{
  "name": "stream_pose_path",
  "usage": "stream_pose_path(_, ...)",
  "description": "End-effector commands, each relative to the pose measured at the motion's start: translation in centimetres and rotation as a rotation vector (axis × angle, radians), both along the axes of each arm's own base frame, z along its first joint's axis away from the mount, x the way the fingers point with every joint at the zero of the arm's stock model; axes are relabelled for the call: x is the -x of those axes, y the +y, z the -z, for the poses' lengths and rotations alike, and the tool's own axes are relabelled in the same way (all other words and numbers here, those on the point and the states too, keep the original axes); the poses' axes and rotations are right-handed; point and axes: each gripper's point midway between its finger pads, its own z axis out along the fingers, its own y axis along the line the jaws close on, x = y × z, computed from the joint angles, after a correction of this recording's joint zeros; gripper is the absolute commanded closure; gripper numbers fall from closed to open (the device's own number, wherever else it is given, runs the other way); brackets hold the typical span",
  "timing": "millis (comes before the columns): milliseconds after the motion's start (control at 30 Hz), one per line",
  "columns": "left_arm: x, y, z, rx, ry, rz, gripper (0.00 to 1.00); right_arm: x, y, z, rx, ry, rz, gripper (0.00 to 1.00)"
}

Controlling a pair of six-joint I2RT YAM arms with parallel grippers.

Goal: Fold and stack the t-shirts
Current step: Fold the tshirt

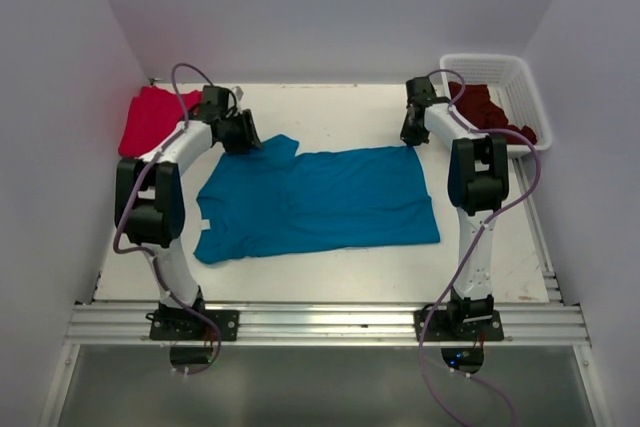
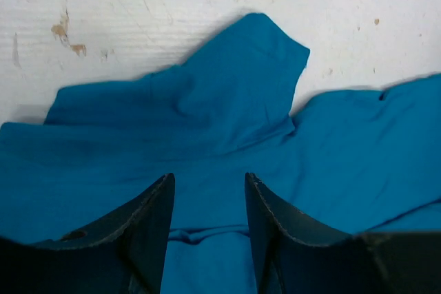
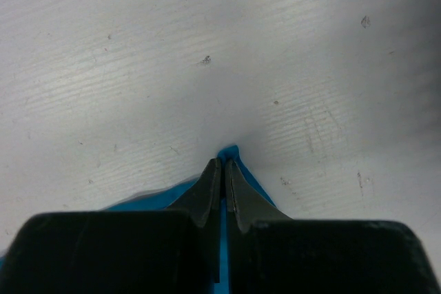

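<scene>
A teal t-shirt (image 1: 320, 197) lies spread flat across the middle of the table. My left gripper (image 1: 240, 134) is at its far left sleeve, open, with the fingers above the wrinkled teal cloth (image 2: 207, 115) and not pinching it. In the left wrist view the left gripper (image 2: 208, 178) points toward the sleeve's tip. My right gripper (image 1: 412, 135) is at the shirt's far right corner, shut on the teal fabric (image 3: 160, 199); a small tip of cloth pokes out past the right gripper (image 3: 223, 162). A bright red t-shirt (image 1: 150, 117) lies at the far left.
A white lattice basket (image 1: 530, 97) stands at the far right corner with dark maroon t-shirts (image 1: 490, 109) inside. White walls close in the table on three sides. The scuffed white tabletop (image 3: 207, 46) shows beyond the right gripper.
</scene>
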Motion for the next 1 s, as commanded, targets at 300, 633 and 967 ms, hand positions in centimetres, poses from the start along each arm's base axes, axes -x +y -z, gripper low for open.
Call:
stream_pose_path(300,-3.2,-0.6,-0.4,-0.033,-0.088,0.016,0.48,1.9,-0.7,1.8,0.015,0.081,0.001,1.0)
stream_pose_path(633,-7.8,-0.7,0.3,-0.071,-0.063,0.024,0.47,1.8,-0.9,1.5,0.017,0.074,0.002,1.0)
stream_pose_path(967,-5.5,-0.5,3.0,-0.097,0.021,0.038,0.47,1.8,-0.7,1.8,0.014,0.08,-0.001,1.0)
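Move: The blue t-shirt's sleeve at its far left side lies about 8 cm ahead of the open left gripper, 5 cm to its right and 7 cm below. The red t-shirt sits some 12 cm ahead and 27 cm to the left of that gripper; the t-shirt's far right corner is roughly 7 cm ahead and 50 cm to the right. From the right gripper, the sleeve lies some 44 cm left, practically level fore and aft, at about the same height. Draw the left gripper back and down about 2 cm, then send it forward some 10 cm over the t-shirt towards the far-left sleeve, easing back and sinking 1 to 2 cm at the end. Keep its fingers half open and above the cloth. Let the right gripper stay still, pinching the far right corner. ##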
